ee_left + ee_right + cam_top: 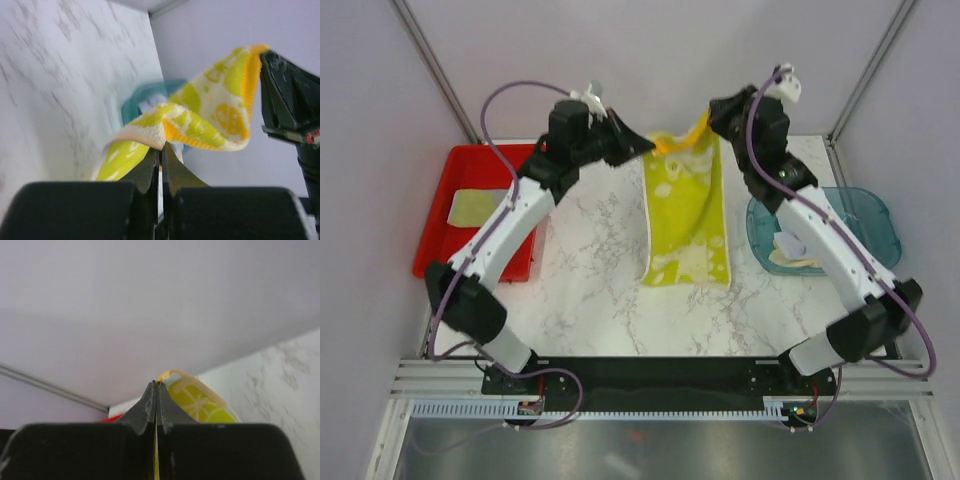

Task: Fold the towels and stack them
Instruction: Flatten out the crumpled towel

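Note:
A yellow-green towel (pixel 685 215) with pale citrus prints and an orange edge hangs from both my grippers over the marble table. My left gripper (pixel 645 147) is shut on the towel's far left corner (pixel 150 132); my right gripper (pixel 712 117) is shut on the far right corner (pixel 172 380). Between them the orange hem (pixel 678 140) sags. A folded pale yellow towel (pixel 477 207) rests in the red tray (pixel 445 175). White and cream towels (pixel 790 250) sit in the teal bin (pixel 865 215).
The red tray stands at the table's left edge, the teal bin at the right edge under the right arm. Grey walls and metal frame posts close in the far side. A black rail runs along the near edge.

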`<state>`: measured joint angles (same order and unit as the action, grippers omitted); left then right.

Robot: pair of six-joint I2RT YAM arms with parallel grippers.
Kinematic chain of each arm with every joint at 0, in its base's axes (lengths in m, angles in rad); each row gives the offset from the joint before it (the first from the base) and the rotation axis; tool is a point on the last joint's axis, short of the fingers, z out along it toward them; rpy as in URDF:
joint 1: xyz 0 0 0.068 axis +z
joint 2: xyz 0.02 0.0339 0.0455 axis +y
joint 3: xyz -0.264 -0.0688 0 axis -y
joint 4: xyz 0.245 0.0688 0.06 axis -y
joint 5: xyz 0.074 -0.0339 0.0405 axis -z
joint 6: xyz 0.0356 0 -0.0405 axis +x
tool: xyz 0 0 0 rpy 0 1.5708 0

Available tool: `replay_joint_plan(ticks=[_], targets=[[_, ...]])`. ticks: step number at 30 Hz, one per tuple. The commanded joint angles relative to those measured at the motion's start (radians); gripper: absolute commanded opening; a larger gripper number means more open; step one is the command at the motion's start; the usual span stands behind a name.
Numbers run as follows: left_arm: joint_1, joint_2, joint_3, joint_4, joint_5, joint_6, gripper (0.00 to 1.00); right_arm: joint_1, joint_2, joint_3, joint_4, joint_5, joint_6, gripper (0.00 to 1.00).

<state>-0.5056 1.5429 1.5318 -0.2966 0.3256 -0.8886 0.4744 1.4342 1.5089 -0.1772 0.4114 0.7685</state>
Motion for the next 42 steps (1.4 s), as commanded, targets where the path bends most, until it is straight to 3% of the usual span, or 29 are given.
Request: replay_joint_plan(ticks=[1,3,5,7,9,11,12,15,16,18,19,24,30,34,42], targets=[[0.131,0.193,0.376,0.003,0.127,0.063,0.02,-0.066,0.222,0.374,0.099,-0.014,-0.193,0.0],[0.193,0.345,0.538,0.03,0.228,-0.007,0.02,-0.111,0.377,0.634,0.096,-0.115,-0.196,0.0],[0.232,0.425,0.739,0.095,0.291,-0.111,0.02,-0.123,0.467,0.768,0.09,-0.195,-0.209,0.0],[0.245,0.477,0.833,0.183,0.352,-0.189,0.02,-0.126,0.477,0.861,0.088,-0.201,-0.234,0.0],[0.253,0.448,0.826,0.211,0.382,-0.213,0.02,-0.128,0.424,0.817,0.097,-0.204,-0.254,0.0],[0.249,0.401,0.743,0.211,0.412,-0.197,0.02,-0.126,0.314,0.72,0.107,-0.203,-0.273,0.0],[0.248,0.361,0.685,0.209,0.421,-0.187,0.02,-0.128,0.266,0.577,0.129,-0.206,-0.281,0.0],[0.24,0.191,0.37,0.211,0.429,-0.116,0.02,-0.126,0.073,0.263,0.145,-0.215,-0.302,0.0],[0.239,0.098,0.187,0.211,0.425,-0.083,0.02,-0.126,-0.008,0.188,0.133,-0.218,-0.305,0.0],[0.233,0.016,0.005,0.211,0.403,-0.055,0.02,-0.126,-0.079,-0.026,0.087,-0.264,-0.293,0.0],[0.228,-0.059,-0.163,0.212,0.392,-0.046,0.02,-0.126,-0.116,-0.105,0.09,-0.288,-0.284,0.0],[0.196,-0.199,-0.575,0.185,0.369,0.026,0.02,-0.108,-0.288,-0.582,0.09,-0.358,-0.16,0.0],[0.185,-0.245,-0.824,0.126,0.337,0.085,0.02,-0.043,-0.397,-0.909,0.01,-0.381,-0.069,0.0],[0.164,-0.234,-0.952,0.126,0.337,0.085,0.02,0.016,-0.445,-0.99,-0.031,-0.41,-0.037,0.0],[0.073,-0.237,-1.009,0.126,0.337,0.085,0.02,0.092,-0.523,-1.075,-0.116,-0.438,0.005,0.0]])
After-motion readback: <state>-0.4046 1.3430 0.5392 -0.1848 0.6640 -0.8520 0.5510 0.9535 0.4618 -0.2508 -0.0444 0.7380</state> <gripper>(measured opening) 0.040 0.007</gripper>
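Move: Both hands already pinch the towel's orange edge, some 33 to 38 cm above the marble. The table spot for the left hand's corner lies about 18 cm back, 8 cm to its left and 33 cm down; the right corner's spot is roughly 22 cm back, straight behind the right hand and 38 cm down. The red tray sits about 38 cm left of the left hand and 2 cm ahead, the blue basket some 24 cm right of the right hand and 8 cm back. Forward and up first, both hands together, by about 12 to 15 cm to fling out the hanging towel, then sweeping back and steeply down over 40 cm to just above the table near the robot. The left hand also drifts leftwards, widening the gap; both tip down, the right turning counter-clockwise as well, fingers keeping their pinch on the corners. ##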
